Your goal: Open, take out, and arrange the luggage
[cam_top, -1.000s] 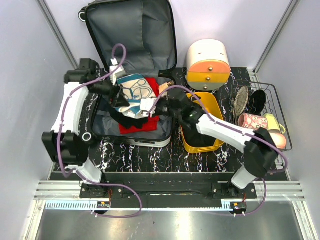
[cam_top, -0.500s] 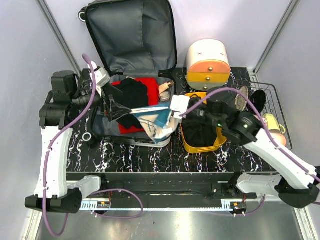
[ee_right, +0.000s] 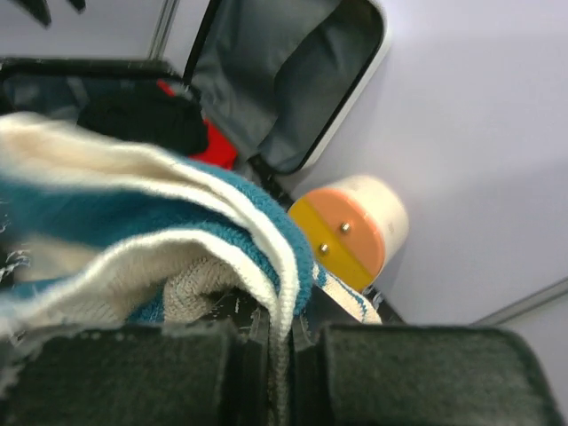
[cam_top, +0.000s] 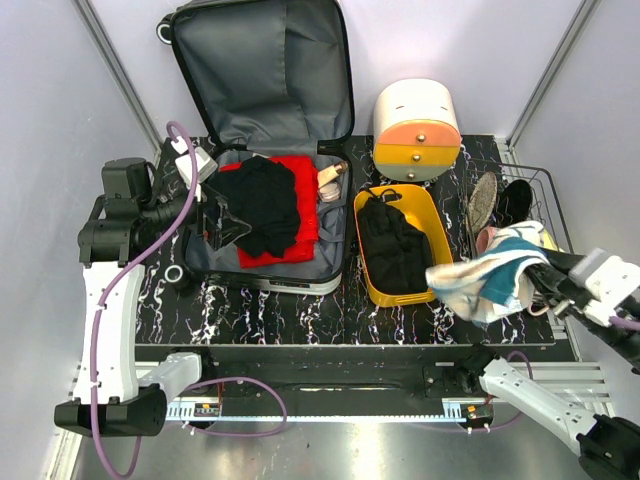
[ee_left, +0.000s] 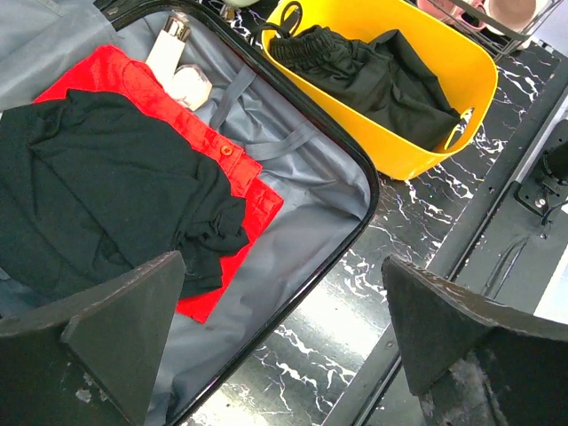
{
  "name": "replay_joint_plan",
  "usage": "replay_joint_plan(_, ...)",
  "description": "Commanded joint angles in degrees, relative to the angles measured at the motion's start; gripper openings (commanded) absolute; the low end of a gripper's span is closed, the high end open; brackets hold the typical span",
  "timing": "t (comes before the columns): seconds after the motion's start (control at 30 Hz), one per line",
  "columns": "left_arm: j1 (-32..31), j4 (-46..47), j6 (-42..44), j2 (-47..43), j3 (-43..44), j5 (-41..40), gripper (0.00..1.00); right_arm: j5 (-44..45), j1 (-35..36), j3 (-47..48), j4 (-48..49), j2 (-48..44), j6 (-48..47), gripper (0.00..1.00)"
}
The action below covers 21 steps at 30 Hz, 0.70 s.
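Note:
The luggage point(cam_top: 262, 90) lies open at the back left, its lid propped against the wall and grey lining point(ee_left: 302, 204) showing. A black garment point(cam_top: 262, 202) rests on a red one point(cam_top: 303, 190) inside, next to a small bottle point(cam_top: 331, 182). My left gripper point(cam_top: 222, 222) hangs open and empty over the case's left side, its fingers wide apart point(ee_left: 280, 275). My right gripper point(cam_top: 540, 285) is shut on a teal-and-white knitted cloth point(cam_top: 485, 282), held in the air at the front right; the cloth is pinched between its pads point(ee_right: 280, 342).
A yellow tray point(cam_top: 440, 240) with black clothing point(cam_top: 393, 248) sits right of the case. A white-and-orange drawer box point(cam_top: 417, 128) stands behind it. A wire rack point(cam_top: 540, 168) with plates and cups is at the far right, partly under the hanging cloth.
My left gripper let go of the knitted cloth, opened wide and drew back left. My right arm carried the cloth from over the suitcase to the front right.

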Motion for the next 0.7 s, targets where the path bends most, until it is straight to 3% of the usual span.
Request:
replay_joint_plan(0.0,0.26,0.88,-0.15,-1.65,-0.89,-1.87,0.99,1.18,-1.14,-4.55,-4.56,1.45,3.11,0.0)
replay_joint_plan(0.17,0.17,0.09,-0.32,-2.08,-2.12,-2.84,0.99,1.18,-1.85,-8.51,-4.83,-0.15,4.16,0.0)
replay_joint_plan(0.37,0.17,0.0,-0.76,-2.35,-2.13,-3.19,0.99,5.22,-1.85,-20.19,1.58,-1.2,3.72,0.0)
replay_joint_plan(0.5,0.17,0.09,-0.67,-3.05,-2.65,-3.72,0.99,12.94,-1.85,-27.05,8.61,3.35,2.49,0.0)
replay_joint_plan(0.67,0.26,0.0,-0.23,-4.02,-4.85,-4.16,0.99,15.77,-1.85,-27.24,17.66,8.98,0.22,0.0)
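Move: The striped towel is already pinched in the right hand, high over the table. The yellow bin with the black garment lies some 17 cm ahead of this hand, 10 cm to its left and 44 cm below. Of the bin, the drawer box stands about 25 cm farther out and 3 cm to the right, the dish rack 27 cm to the right, and the open suitcase 31 cm to the left and 4 cm farther out. From the idle left hand, the bin lies 38 cm to the right, 3 cm ahead and 28 cm below. The towel is brought quickly down towards the yellow bin by the right hand, which sinks about 17 cm, nearly straight at first, then also reaching forward some 10 cm and a little left. The wrist tips the fingers down roughly 25 degrees and turns somewhat clockwise, while they keep the towel pinched. ##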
